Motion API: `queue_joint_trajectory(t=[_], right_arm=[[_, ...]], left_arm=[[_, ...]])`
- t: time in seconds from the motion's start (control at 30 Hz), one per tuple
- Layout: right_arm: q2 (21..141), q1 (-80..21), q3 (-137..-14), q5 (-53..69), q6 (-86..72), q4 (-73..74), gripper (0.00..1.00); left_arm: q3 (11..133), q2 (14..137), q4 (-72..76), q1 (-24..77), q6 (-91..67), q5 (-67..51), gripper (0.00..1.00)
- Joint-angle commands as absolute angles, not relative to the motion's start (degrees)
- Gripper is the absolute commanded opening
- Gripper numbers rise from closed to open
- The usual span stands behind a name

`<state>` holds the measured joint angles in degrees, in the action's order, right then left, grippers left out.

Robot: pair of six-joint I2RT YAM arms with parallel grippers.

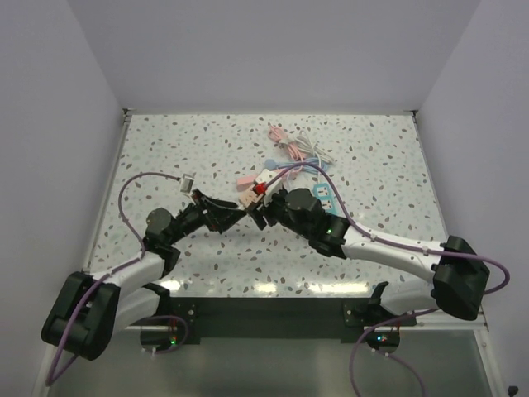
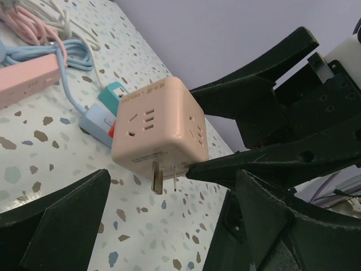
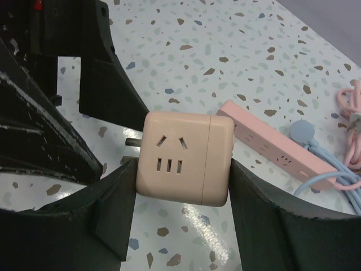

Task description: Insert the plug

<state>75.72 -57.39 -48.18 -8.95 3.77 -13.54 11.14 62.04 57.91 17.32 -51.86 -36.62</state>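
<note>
The plug is a pale pink cube adapter with sockets on its faces and metal prongs on one side. My right gripper is shut on it, one finger on each side, holding it above the table. In the left wrist view the plug hangs with its prongs pointing down, between the right gripper's black fingers. My left gripper is open just in front of it, with nothing between its fingers. From above, both grippers meet at mid-table around the plug. A pink power strip lies flat beyond.
A light blue cable runs from a blue and teal socket block, with pink and white cables coiled behind it. The blue and teal socket block lies on the speckled table. White walls close in the left, right and back sides.
</note>
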Motion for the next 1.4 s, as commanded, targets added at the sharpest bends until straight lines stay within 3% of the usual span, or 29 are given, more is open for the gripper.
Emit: queue_joint_trajectory(t=[0.0,0.3,0.6,0.7,0.73,0.8,0.83,0.9,0.97,1.0,1.03,1.07,1.1,1.2,1.23,1.37], right_arm=[[72.7,-57.9,-47.2,-8.2,5.1,-18.8,0.0],[70.1,-58.9,-44.7,-6.2,5.7,-20.2,0.0],[69.7,-59.6,-43.9,-5.8,5.9,-20.4,0.0],[69.8,-59.9,-43.9,-6.1,6.1,-20.6,0.0],[70.0,-59.9,-44.0,-6.6,6.0,-20.5,0.0],[70.4,-59.9,-44.4,-8.2,6.0,-20.0,0.0],[70.5,-59.9,-44.5,-8.6,6.0,-20.0,0.0],[70.6,-59.9,-45.1,-9.0,5.5,-19.3,0.02],[70.6,-59.9,-45.7,-9.2,4.9,-17.8,0.19],[70.7,-59.9,-46.4,-8.9,4.9,-17.1,0.4],[70.4,-59.9,-46.8,-8.3,4.7,-15.4,0.49],[70.4,-59.8,-47.0,-8.0,4.3,-14.7,0.57],[70.2,-59.7,-47.6,-8.0,4.4,-13.9,0.72],[69.4,-59.4,-49.1,-6.3,4.1,-9.8,0.94],[68.9,-58.5,-49.3,-5.5,3.8,-8.5,0.98],[65.4,-54.0,-49.7,4.2,0.5,-6.6,0.98]], left_arm=[[13.3,63.3,62.5,19.5,-52.6,-36.1,0.99],[13.1,68.1,70.9,20.0,-57.0,-37.7,0.98],[12.6,72.6,80.0,20.7,-61.4,-38.7,0.85],[12.5,73.0,81.9,20.9,-62.2,-39.6,0.73],[12.5,73.3,83.4,20.9,-62.7,-40.1,0.62],[12.1,74.0,85.6,21.1,-63.5,-41.9,0.49],[12.0,74.2,88.2,21.2,-64.3,-42.5,0.37],[11.8,75.5,90.7,21.4,-64.9,-44.1,0.27],[11.9,77.5,93.9,21.4,-65.0,-45.0,0.13],[12.0,78.4,95.1,21.4,-65.2,-46.0,0.07],[12.4,79.4,98.0,21.4,-66.0,-46.7,0.0],[13.1,81.8,99.8,21.4,-66.7,-47.3,0.0],[13.6,83.1,103.8,21.4,-67.4,-49.0,0.0],[16.6,88.2,108.6,21.3,-70.5,-52.9,0.0],[17.3,89.0,108.6,21.3,-70.1,-53.3,0.0],[18.3,88.2,107.9,21.3,-67.6,-54.4,0.0]])
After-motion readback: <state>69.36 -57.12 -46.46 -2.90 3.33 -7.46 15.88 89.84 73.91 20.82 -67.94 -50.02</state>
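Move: Just off the left fingertips, about 3 cm ahead, 3 cm to the right and at their height, is the pinkish cube plug. The right hand still grips it, its middle some 1 cm ahead and 1 cm left of that hand; the open left gripper waits 2 cm back and 4 cm left of the right hand. From the left hand the pink strip lies on the table roughly 20 cm ahead, 6 right, and the teal strip about 13 ahead, 24 right, both 15 below. Drawing back about 2.5 cm, the right hand brings the plug in between the open left fingers while the left eases some 2 cm right; the left fingers close on its sides, and only then do the right ones open and let go. The left then carries it about 5 cm down and slightly right, the wrist tipping down and swinging clockwise. ##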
